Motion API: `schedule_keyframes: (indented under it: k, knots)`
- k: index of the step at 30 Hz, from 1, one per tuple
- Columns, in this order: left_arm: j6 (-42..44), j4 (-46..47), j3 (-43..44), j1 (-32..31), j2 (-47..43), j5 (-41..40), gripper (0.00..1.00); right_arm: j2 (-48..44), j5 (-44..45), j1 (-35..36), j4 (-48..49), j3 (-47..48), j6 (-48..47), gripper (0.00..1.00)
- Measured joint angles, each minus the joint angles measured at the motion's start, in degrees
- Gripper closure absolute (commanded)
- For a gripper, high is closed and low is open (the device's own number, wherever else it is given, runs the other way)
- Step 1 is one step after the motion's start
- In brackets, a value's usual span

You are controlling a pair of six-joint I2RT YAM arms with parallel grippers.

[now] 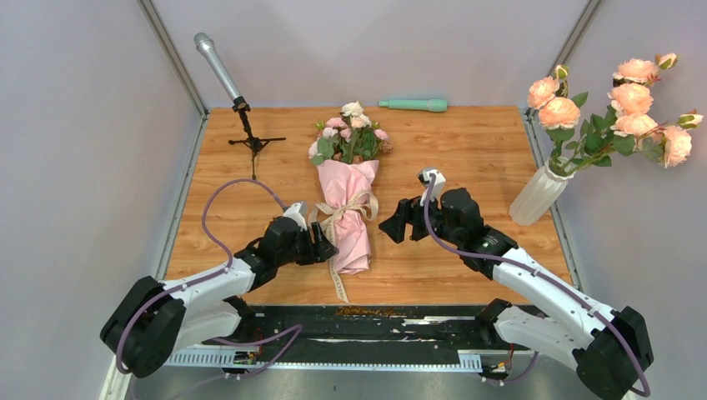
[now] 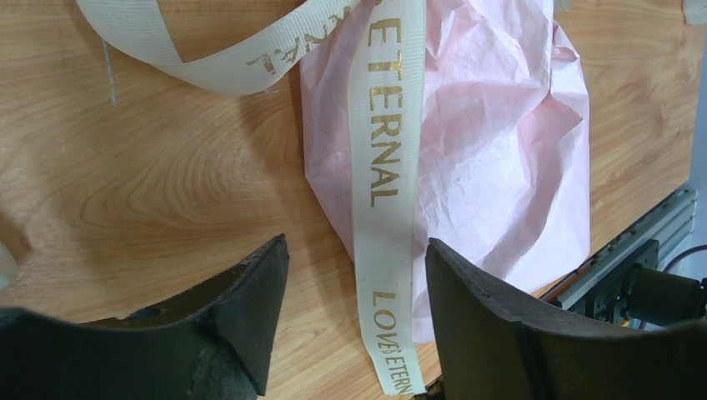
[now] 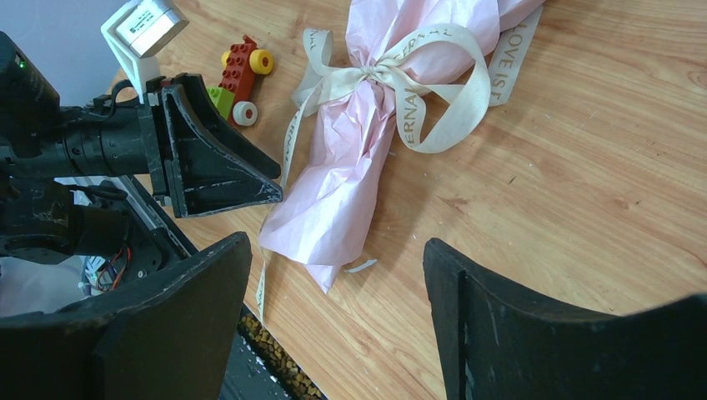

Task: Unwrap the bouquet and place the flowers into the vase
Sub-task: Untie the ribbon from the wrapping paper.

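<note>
The bouquet (image 1: 348, 208) lies in the middle of the table, wrapped in pink crinkled paper (image 2: 492, 142) and tied with a cream ribbon (image 1: 342, 212). Its flowers (image 1: 351, 133) point toward the far edge. My left gripper (image 1: 322, 245) sits at the bouquet's left side, near its lower end. In the left wrist view its jaws (image 2: 358, 275) stand open with the printed ribbon tail (image 2: 383, 183) hanging between them, untouched. My right gripper (image 1: 398, 223) is open just right of the bouquet and holds nothing (image 3: 338, 267). The white ribbed vase (image 1: 538, 194) stands at the right edge.
Large peach roses (image 1: 634, 108) on leafy branches fill the vase. A mint-green cylinder (image 1: 414, 105) lies at the far edge. A microphone on a small stand (image 1: 250, 137) is at the back left. A toy brick car (image 3: 242, 71) lies left of the bouquet.
</note>
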Motion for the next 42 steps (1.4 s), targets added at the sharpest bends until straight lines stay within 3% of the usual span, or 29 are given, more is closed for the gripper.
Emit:
schedule_keyframes:
  k: [7,17,19,22,26,28,33,42]
  knots:
    - [-0.20,1.90,1.42,-0.20,2.62,0.17,0.48,0.31,0.39,0.00,0.00,0.00,0.00,0.25]
    - [-1.27,2.71,1.42,-0.37,3.58,0.46,0.51,0.79,0.48,0.00,-0.04,-0.11,0.00,0.25]
    - [-1.49,3.08,1.42,-0.37,4.09,0.70,0.58,0.85,0.59,0.00,-0.04,-0.13,0.00,0.25]
    - [-1.66,3.61,1.42,-0.37,4.70,1.07,0.77,0.85,0.81,0.00,-0.02,-0.33,0.00,0.25]
    - [-2.05,3.80,1.42,-0.37,4.90,1.62,0.96,0.92,0.85,0.00,-0.04,-0.92,0.00,0.25]
    - [-1.86,3.63,1.42,-0.37,4.76,1.68,1.00,0.96,0.85,0.00,-0.17,-1.07,0.00,0.25]
    - [-0.76,-0.15,3.32,-0.37,3.26,1.62,1.00,0.94,0.87,0.00,-0.20,-1.07,0.04,0.26]
    - [7.10,-13.99,14.97,-0.37,0.39,-1.22,1.00,0.94,1.40,0.00,-0.17,-1.11,0.66,0.27]
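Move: The ribbon tail with the gold lettering runs almost between the left hand's open fingers, about 1 cm to its right and 2 cm below. The bow's knot sits about 9 cm ahead and 2 cm right, roughly level in height; the paper's flared lower end is some 5 cm right and 1 cm back. The toy car lies about 11 cm left and 3 cm ahead. From the right hand the tail is some 13 cm left, 5 cm back and 14 cm below. Creeping about 1.5 cm right and slightly forward at nearly the same low height, the left hand closes its half-narrowed fingers fully, pinching the ribbon tail between the tips beside the paper's lower end. It then lifts quickly by about 5 cm, drawing 2 cm forward towards the bow, with the tail kept in its grip. ##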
